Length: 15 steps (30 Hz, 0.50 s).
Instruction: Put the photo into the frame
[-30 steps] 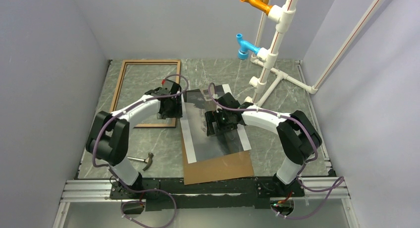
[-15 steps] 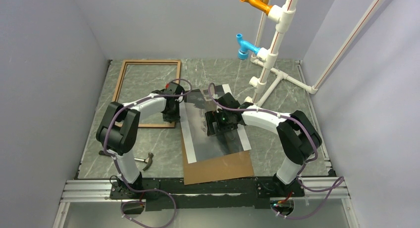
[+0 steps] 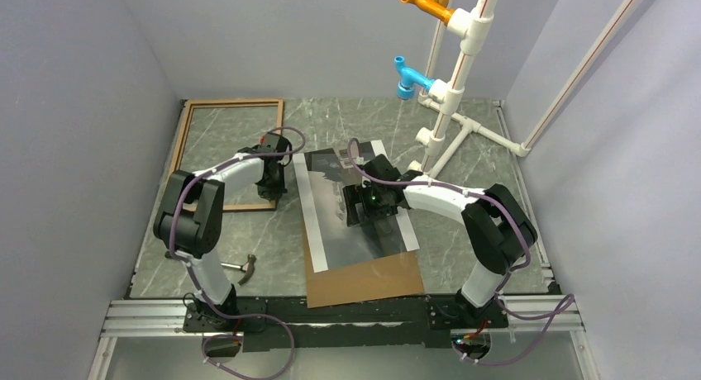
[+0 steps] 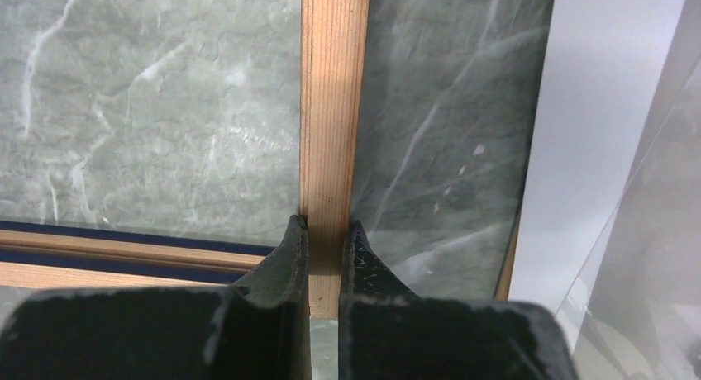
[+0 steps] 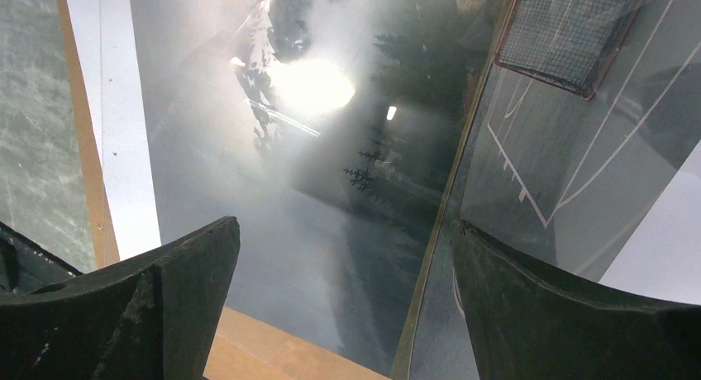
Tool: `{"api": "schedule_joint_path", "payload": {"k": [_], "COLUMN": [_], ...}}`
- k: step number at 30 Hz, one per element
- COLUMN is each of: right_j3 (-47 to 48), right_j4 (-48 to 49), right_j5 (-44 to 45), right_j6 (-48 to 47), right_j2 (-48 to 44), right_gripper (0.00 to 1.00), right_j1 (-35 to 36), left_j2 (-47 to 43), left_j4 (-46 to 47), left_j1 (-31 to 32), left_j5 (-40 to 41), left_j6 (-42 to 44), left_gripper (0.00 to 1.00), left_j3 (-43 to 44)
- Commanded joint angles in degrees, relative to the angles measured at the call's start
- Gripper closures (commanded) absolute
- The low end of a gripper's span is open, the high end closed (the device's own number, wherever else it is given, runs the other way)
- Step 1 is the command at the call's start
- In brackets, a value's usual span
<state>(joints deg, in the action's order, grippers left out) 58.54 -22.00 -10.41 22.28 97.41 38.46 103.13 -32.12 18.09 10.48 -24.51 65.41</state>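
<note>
The frame (image 3: pixel 232 103), thin brown wood, lies flat at the back left of the table. My left gripper (image 3: pixel 271 184) is shut on its right rail near the near corner. In the left wrist view the two fingers of the left gripper (image 4: pixel 325 225) pinch the wooden frame rail (image 4: pixel 334 107). The photo (image 3: pixel 331 206), a glossy grey landscape with white bands, lies in the middle on a brown backing board (image 3: pixel 368 282). My right gripper (image 3: pixel 362 206) hovers open just over the photo. In the right wrist view the photo (image 5: pixel 331 165) shows between the wide fingers of the right gripper (image 5: pixel 347 239).
A hammer (image 3: pixel 240 267) lies near the left arm's base. A white pipe stand (image 3: pixel 450 99) with orange and blue fittings rises at the back right. A clear sheet's edge (image 5: pixel 442 215) crosses the photo in the right wrist view. The photo's white band (image 4: pixel 595 132) is just right of the frame.
The left gripper closed on the frame's right rail, and the frame slid to the left with it, away from the photo. The right arm stayed still.
</note>
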Motion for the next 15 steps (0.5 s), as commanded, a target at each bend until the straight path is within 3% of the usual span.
{"api": "schedule_joint_path", "payload": {"k": [1,9,15], "right_j3": [1.4,1.7,1.1], "right_j4": [0.0,-0.6,-1.2], "right_j5": [1.2,1.5,1.8], "right_j6": [-0.2,0.0,0.0], "right_j2": [0.5,0.6,-0.8], "right_gripper": [0.00,0.00,0.00], "right_j1": [0.1,0.2,0.1], "left_j2": [-5.4,-11.1,-10.2], "left_j4": [-0.6,-2.1,-1.2], "left_j1": [-0.2,3.3,9.3], "left_j5": [-3.6,-3.4,-2.7], "left_j6": [-1.5,-5.7,-11.0], "left_gripper": [1.00,1.00,1.00], "left_j3": [-2.5,-6.0,-8.2]}}
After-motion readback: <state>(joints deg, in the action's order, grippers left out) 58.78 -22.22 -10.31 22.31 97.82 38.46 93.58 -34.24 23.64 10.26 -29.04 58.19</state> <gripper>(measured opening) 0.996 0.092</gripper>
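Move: The left hand already pinches the frame's right bar near its near corner; the frame's middle lies about 15 cm ahead and 12 cm left. The photo's middle is some 18 cm right and 1 cm back, slightly lower. The hammer's head is roughly 21 cm back and 7 cm left. For the right hand, the photo's middle is directly below, about 3 cm down. Keeping its pinch, the left hand draws the frame back about 5 cm, rising, then rightward nearer the photo's left edge. ##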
